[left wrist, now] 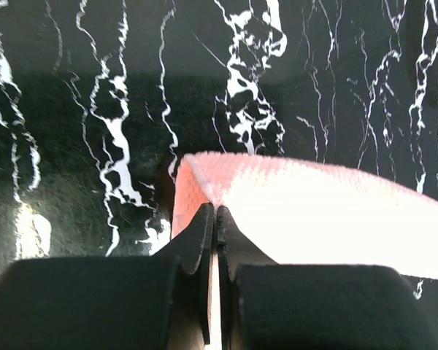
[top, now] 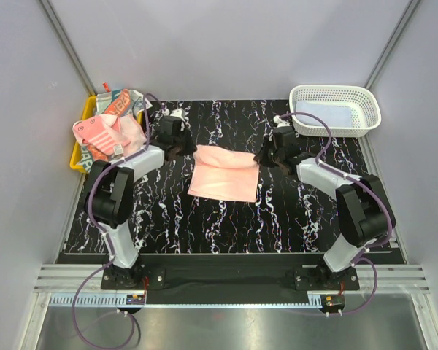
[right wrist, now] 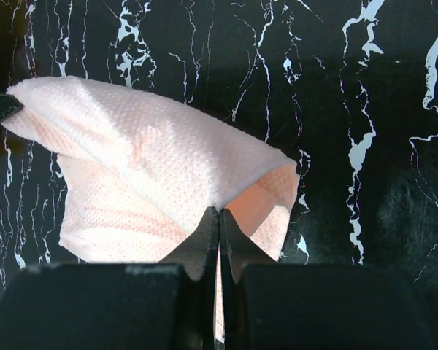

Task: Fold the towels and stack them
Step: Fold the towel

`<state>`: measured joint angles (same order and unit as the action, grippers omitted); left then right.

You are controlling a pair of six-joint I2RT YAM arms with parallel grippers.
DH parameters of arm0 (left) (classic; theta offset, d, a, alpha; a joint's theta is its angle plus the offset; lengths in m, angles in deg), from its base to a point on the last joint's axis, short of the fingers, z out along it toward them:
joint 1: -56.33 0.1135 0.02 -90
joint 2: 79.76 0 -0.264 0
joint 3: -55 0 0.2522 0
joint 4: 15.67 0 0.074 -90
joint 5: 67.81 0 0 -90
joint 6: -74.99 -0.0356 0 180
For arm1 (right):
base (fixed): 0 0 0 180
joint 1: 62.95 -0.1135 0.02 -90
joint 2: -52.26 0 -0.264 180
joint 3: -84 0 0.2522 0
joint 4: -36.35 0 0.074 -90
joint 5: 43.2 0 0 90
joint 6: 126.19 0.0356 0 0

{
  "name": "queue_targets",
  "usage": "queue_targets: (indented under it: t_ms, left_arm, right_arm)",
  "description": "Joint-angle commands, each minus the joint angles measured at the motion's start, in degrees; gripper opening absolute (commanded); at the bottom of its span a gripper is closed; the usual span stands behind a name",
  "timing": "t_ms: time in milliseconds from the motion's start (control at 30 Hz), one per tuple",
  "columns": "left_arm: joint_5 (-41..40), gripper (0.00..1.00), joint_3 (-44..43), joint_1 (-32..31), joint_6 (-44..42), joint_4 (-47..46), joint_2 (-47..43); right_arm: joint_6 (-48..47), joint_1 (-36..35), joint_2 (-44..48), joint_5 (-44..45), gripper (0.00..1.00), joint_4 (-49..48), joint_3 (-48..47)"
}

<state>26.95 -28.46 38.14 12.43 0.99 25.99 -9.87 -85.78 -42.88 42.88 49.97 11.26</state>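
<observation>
A plain pink towel (top: 223,173) lies mid-table, its far edge lifted between both arms. My left gripper (top: 184,151) is shut on the towel's far left corner (left wrist: 204,175); in the left wrist view the gripper (left wrist: 216,211) pinches the cloth between its tips. My right gripper (top: 263,155) is shut on the far right corner, and in the right wrist view the gripper (right wrist: 218,211) holds the pink towel (right wrist: 146,168), which hangs folded over itself. More towels, a pink striped one (top: 106,135) and a lettered one (top: 120,102), are piled at the far left.
The pile rests on a yellow tray (top: 87,111) at the table's left edge. A white lattice basket (top: 334,110) holding a pale blue cloth (top: 327,114) stands at the far right. The table (top: 292,211) is black marble-patterned.
</observation>
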Motion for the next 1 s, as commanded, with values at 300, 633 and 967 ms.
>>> queue_targets:
  t_ms: [300,633,967]
  left_arm:
    - [2.45,0.0,14.04,0.35,2.79,-9.83,-12.85]
    - [2.63,0.0,26.09,-1.14,3.23,-16.42,-19.36]
    - [2.37,0.0,31.54,-2.54,4.02,-19.07,-21.2]
  right_arm:
    - [3.03,-0.29,5.56,-1.08,0.0,-2.23,7.64]
    - [5.4,-0.2,9.79,-3.37,0.0,-6.36,16.09]
    - [8.21,-0.99,12.6,-6.27,0.0,-9.7,21.27]
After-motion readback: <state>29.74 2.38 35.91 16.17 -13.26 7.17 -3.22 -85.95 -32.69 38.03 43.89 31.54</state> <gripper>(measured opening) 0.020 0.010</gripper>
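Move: Both hands already hold the towel's upper layer by its ends. The lower layer's near left corner, where the fold is heading, lies about 17 cm back from the left hand, 2 cm to its left and 7 cm below; the yellow bin is 35 cm left and 8 cm ahead. From the right hand, the near right corner is some 15 cm back, 1 cm left and 8 cm down; the white basket stands about 32 cm right and 21 cm ahead. The towel's upper layer is drawn back over the lower one towards its near edge, both hands keeping their pinch on its ends. The left hand travels some 11 cm back, sinking slightly in the second half; the right, starting a touch later, goes about 8 cm back and 5 cm down, its fingers tipping a little more downwards. ##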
